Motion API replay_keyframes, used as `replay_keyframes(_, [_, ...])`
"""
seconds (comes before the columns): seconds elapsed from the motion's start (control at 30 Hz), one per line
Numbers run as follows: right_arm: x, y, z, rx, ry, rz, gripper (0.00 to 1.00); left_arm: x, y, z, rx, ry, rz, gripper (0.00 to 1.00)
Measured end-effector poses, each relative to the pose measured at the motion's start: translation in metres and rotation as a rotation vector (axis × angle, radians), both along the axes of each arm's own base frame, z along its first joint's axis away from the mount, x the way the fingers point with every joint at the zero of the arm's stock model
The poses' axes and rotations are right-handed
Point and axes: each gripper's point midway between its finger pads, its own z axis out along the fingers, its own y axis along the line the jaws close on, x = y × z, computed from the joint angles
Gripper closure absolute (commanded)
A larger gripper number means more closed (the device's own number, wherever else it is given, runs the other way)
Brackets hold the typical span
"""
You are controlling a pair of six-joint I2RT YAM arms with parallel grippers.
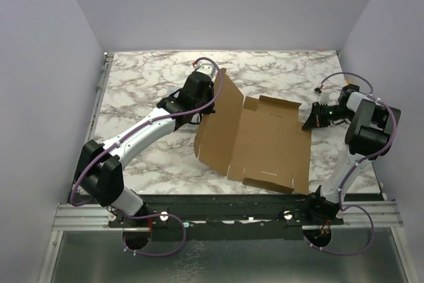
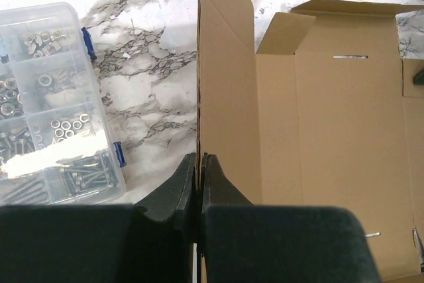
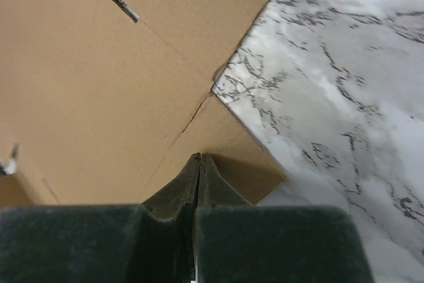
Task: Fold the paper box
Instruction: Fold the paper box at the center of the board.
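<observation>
The paper box (image 1: 271,144) is a flat brown die-cut cardboard sheet lying mid-table, its left panel (image 1: 222,120) raised nearly upright. My left gripper (image 1: 212,105) is shut on the top edge of that raised panel. In the left wrist view the panel's edge (image 2: 199,64) runs straight into the closed left gripper (image 2: 199,158), and the rest of the sheet (image 2: 344,137) lies flat to the right. My right gripper (image 1: 309,122) sits at the sheet's right edge. In the right wrist view the right gripper (image 3: 200,157) is shut above a small corner flap (image 3: 242,140), with no cardboard showing between its fingers.
A clear plastic compartment case (image 2: 46,97) of screws and nuts lies on the marble table (image 1: 146,77) left of the raised panel. Grey walls enclose the table on three sides. A metal rail (image 1: 225,215) carrying the arm bases runs along the near edge.
</observation>
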Motion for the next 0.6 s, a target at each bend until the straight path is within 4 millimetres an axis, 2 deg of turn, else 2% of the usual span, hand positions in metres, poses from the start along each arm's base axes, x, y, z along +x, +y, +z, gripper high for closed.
replay_keyframes(0.13, [0.0, 0.003, 0.0, -0.146, -0.058, 0.044, 0.98, -0.001, 0.0, 0.001, 0.002, 0.003, 0.0, 1.0])
replay_keyframes(0.27, [0.001, 0.005, 0.003, -0.158, -0.049, 0.041, 0.78, -0.001, 0.001, 0.001, 0.004, 0.004, 0.0, 1.0])
replay_keyframes(0.33, [0.003, 0.005, 0.008, -0.134, -0.037, 0.041, 0.73, -0.001, 0.001, 0.001, 0.004, 0.003, 0.001, 1.0])
replay_keyframes(0.43, [0.018, 0.006, 0.023, -0.092, -0.055, 0.044, 0.72, 0.0, 0.001, 0.001, 0.005, 0.001, 0.005, 1.0])
replay_keyframes(0.6, [0.051, 0.0, 0.061, -0.067, -0.163, 0.031, 0.73, 0.0, 0.002, 0.003, 0.004, -0.004, 0.007, 1.0])
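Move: The right hand's shut fingertips are down at the box's far right corner tab, its middle about 2 cm ahead and level sideways. The far flap stands some 7 cm ahead and 9 cm to the left, and the slot beside that flap lies about 4 cm ahead and 11 cm to the left. From the left hand, still gripping the raised left panel, the tab lies roughly 32 cm right, 1 cm ahead and 18 cm below. The right hand lifts off the corner tab, about 6 cm up and 5 cm forward, its shut fingers opening partway. ##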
